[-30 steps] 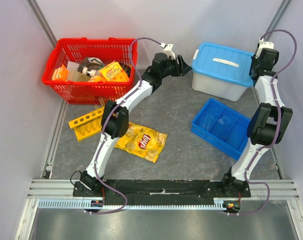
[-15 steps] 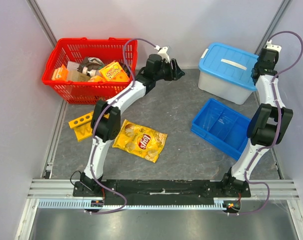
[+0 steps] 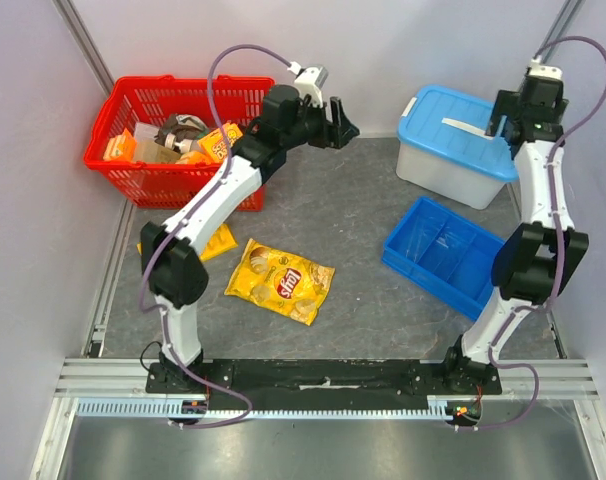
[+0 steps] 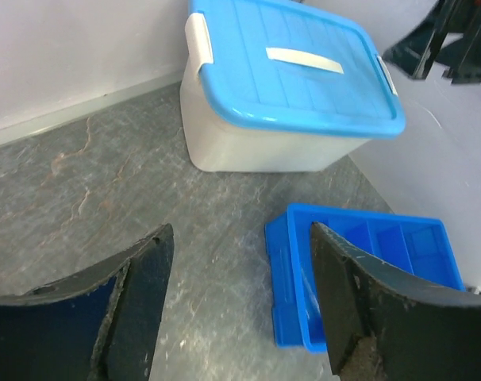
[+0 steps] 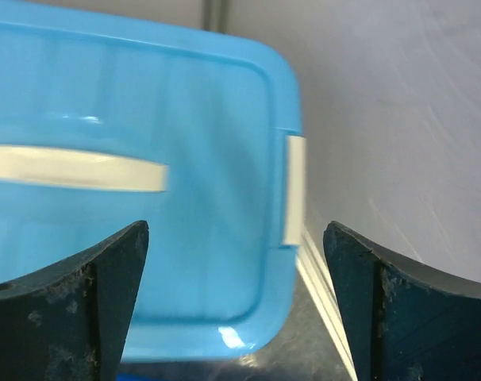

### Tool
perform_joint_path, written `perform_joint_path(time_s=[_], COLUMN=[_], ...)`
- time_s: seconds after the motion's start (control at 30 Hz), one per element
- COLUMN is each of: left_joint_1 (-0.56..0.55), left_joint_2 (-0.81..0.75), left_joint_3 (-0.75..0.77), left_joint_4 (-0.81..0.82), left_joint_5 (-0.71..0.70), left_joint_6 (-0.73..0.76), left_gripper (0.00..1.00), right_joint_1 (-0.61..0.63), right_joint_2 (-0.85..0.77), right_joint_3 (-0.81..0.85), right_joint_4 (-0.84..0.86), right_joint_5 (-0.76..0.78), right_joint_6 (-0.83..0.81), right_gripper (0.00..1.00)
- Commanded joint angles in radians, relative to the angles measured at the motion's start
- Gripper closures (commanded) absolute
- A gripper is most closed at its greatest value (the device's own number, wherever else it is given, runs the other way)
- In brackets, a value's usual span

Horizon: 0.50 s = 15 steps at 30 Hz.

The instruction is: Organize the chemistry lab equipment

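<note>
A clear storage box with a blue lid (image 3: 453, 145) stands at the back right, and shows whole in the left wrist view (image 4: 288, 87). An empty blue divided tray (image 3: 445, 255) lies in front of it (image 4: 367, 270). My left gripper (image 3: 338, 122) hangs open in the air between the red basket and the box, jaws empty (image 4: 239, 238). My right gripper (image 3: 506, 122) is open wide over the lid's right end (image 5: 235, 230), holding nothing; the lid (image 5: 185, 119) fills the left half of its view. A yellow test tube rack (image 3: 218, 240) lies at the left, mostly hidden behind my left arm.
A red basket (image 3: 173, 140) with several mixed items stands at the back left. A yellow chips bag (image 3: 280, 280) lies on the grey floor in the middle. Walls close in on the left, back and right; the box sits close to the right wall.
My right gripper has opened wide and risen over the lid's right end. My left arm has lifted and pulled back toward the basket. The box slid slightly right earlier.
</note>
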Motion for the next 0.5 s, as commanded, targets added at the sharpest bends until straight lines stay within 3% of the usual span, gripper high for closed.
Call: perform_joint_path(time_s=[0.0, 0.1, 0.23, 0.47], left_joint_1=[-0.003, -0.003, -0.004, -0.003], left_joint_2=[-0.175, -0.278, -0.423, -0.713], left_joint_3=[-0.067, -0.147, -0.252, -0.535], left_joint_4=[-0.105, -0.137, -0.165, -0.130], left_joint_5=[-0.001, 0.018, 0.054, 0.077], left_joint_6=[0.095, 0.114, 0.117, 0.100], left_gripper=[0.22, 0.09, 0.06, 0.04], right_joint_1=[0.112, 0.141, 0.167, 0.190], right_joint_2=[-0.148, -0.251, -0.432, -0.719], right_joint_3=[0.094, 0.042, -0.114, -0.421], right_joint_4=[-0.140, -0.179, -0.159, -0.145], right_joint_5=[-0.087, -0.203, -0.409, -0.596], right_joint_6=[0.010, 0.073, 0.124, 0.234], right_gripper=[0.02, 0.02, 0.02, 0.02])
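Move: The white bin with its blue lid on has its middle about 16 cm to the left of my right hand, 3 cm farther out and 16 cm lower. The blue organizer stands nearer me, about 24 cm back and 18 cm left of that hand. From my left hand the bin is some 31 cm to the right and 7 cm ahead, the red basket some 40 cm left and 7 cm ahead, and the chips bag about 25 cm back and 14 cm left. With both grippers empty, I leave the lidded bin. My right hand stays wide open, swings left and up across the lid, then draws back towards me, about 25 cm in all, turning some 30 degrees counter-clockwise. Meanwhile I pull my left hand back, left and up, about 17 cm, opening its fingers nearly fully. ##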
